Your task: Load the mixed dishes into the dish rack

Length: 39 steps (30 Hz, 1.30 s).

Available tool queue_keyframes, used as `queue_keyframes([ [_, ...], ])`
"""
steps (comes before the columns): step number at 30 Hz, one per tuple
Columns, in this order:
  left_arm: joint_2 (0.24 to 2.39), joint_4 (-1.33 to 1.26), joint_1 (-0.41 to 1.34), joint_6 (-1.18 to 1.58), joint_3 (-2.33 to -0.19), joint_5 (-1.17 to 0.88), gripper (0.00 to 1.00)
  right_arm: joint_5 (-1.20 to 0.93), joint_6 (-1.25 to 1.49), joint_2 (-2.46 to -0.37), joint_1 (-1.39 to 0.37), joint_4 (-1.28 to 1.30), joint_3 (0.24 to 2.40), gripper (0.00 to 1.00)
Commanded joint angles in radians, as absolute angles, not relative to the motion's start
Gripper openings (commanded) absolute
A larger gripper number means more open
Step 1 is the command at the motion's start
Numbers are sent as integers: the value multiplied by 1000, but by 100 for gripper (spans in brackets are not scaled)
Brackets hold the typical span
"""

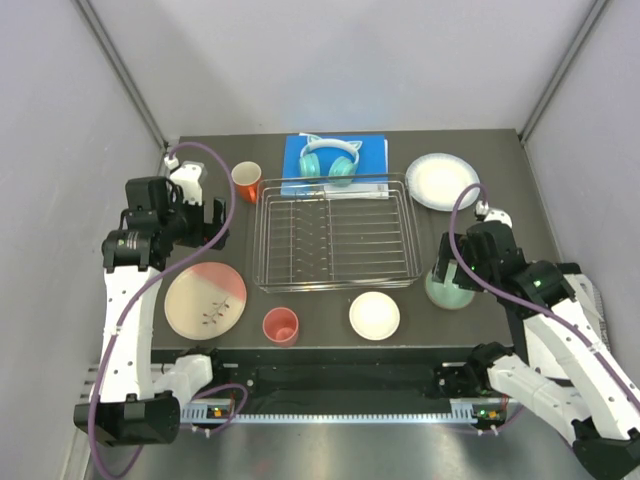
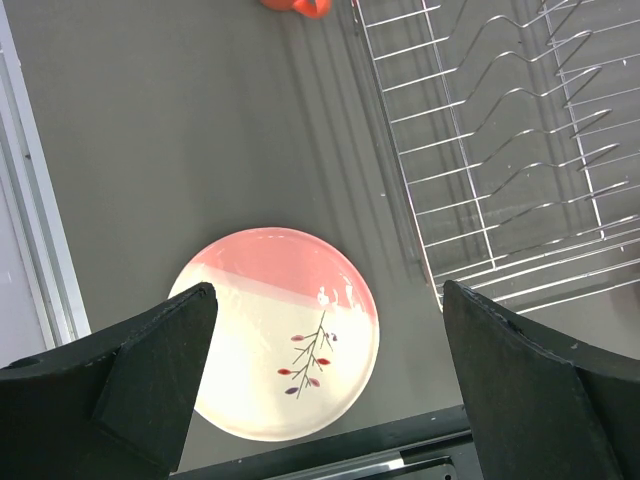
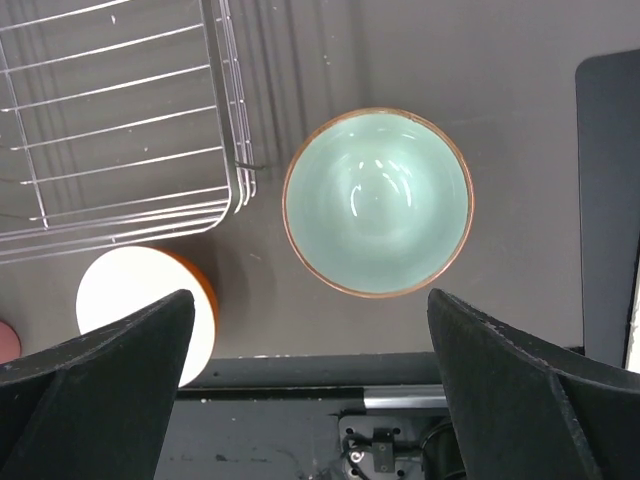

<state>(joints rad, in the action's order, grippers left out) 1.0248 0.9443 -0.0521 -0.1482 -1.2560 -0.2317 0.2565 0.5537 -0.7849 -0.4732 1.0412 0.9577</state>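
The dish rack [image 1: 335,240] sits mid-table with nothing in it. The pink-and-cream plate [image 1: 205,300] lies to its front left. My left gripper [image 1: 212,228] hangs open and empty above the table; in the left wrist view [image 2: 327,300] the plate [image 2: 275,335] lies below between the fingers. The mint green bowl [image 3: 378,202] stands right of the rack, partly under my right gripper [image 1: 450,270], which is open and empty above it [image 3: 310,300]. A coral pink cup [image 1: 280,325] and a small white, orange-sided dish [image 1: 374,315] stand in front of the rack.
An orange cup [image 1: 246,181] stands behind the rack's left corner and a white plate [image 1: 442,181] lies at the back right. Teal cat-ear headphones [image 1: 329,160] rest on a blue book [image 1: 370,155] behind the rack. Grey walls close in the sides.
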Motion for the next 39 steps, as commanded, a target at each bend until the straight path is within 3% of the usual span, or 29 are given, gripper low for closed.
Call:
queue_keyframes([
  [1,1000,914,-55,-160,-1267,-245,99,246,560,-752,-483,1028,931,100],
  [16,966,902,-55,-187,-1227,-229,99,304,759,-916,-485,950,790,100],
  [28,930,900,-55,-207,-1183,-206,99,268,675,-997,-491,776,741,100],
  [39,937,882,-55,-198,-1167,-212,99,333,647,-1104,-595,822,802,97],
])
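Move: The green bowl is what my right hand goes for: about 4 cm ahead, 5 cm to the right and 17 cm below. The dish rack's middle is some 20 cm ahead and 25 cm left of this hand, about 13 cm lower, and the small white dish stands about 14 cm left and 5 cm back, 17 cm down. From my left hand the bowl lies roughly 57 cm right, 5 cm back and 24 cm below. I sink my right hand about 10 cm towards the green bowl beside the rack's near right corner, easing slightly back at first, then some 3 cm forward, with a small drift left at the end. The fingers stay wide open and tip about 15 degrees steeper down. My empty left hand drifts back and down a couple of centimetres. ##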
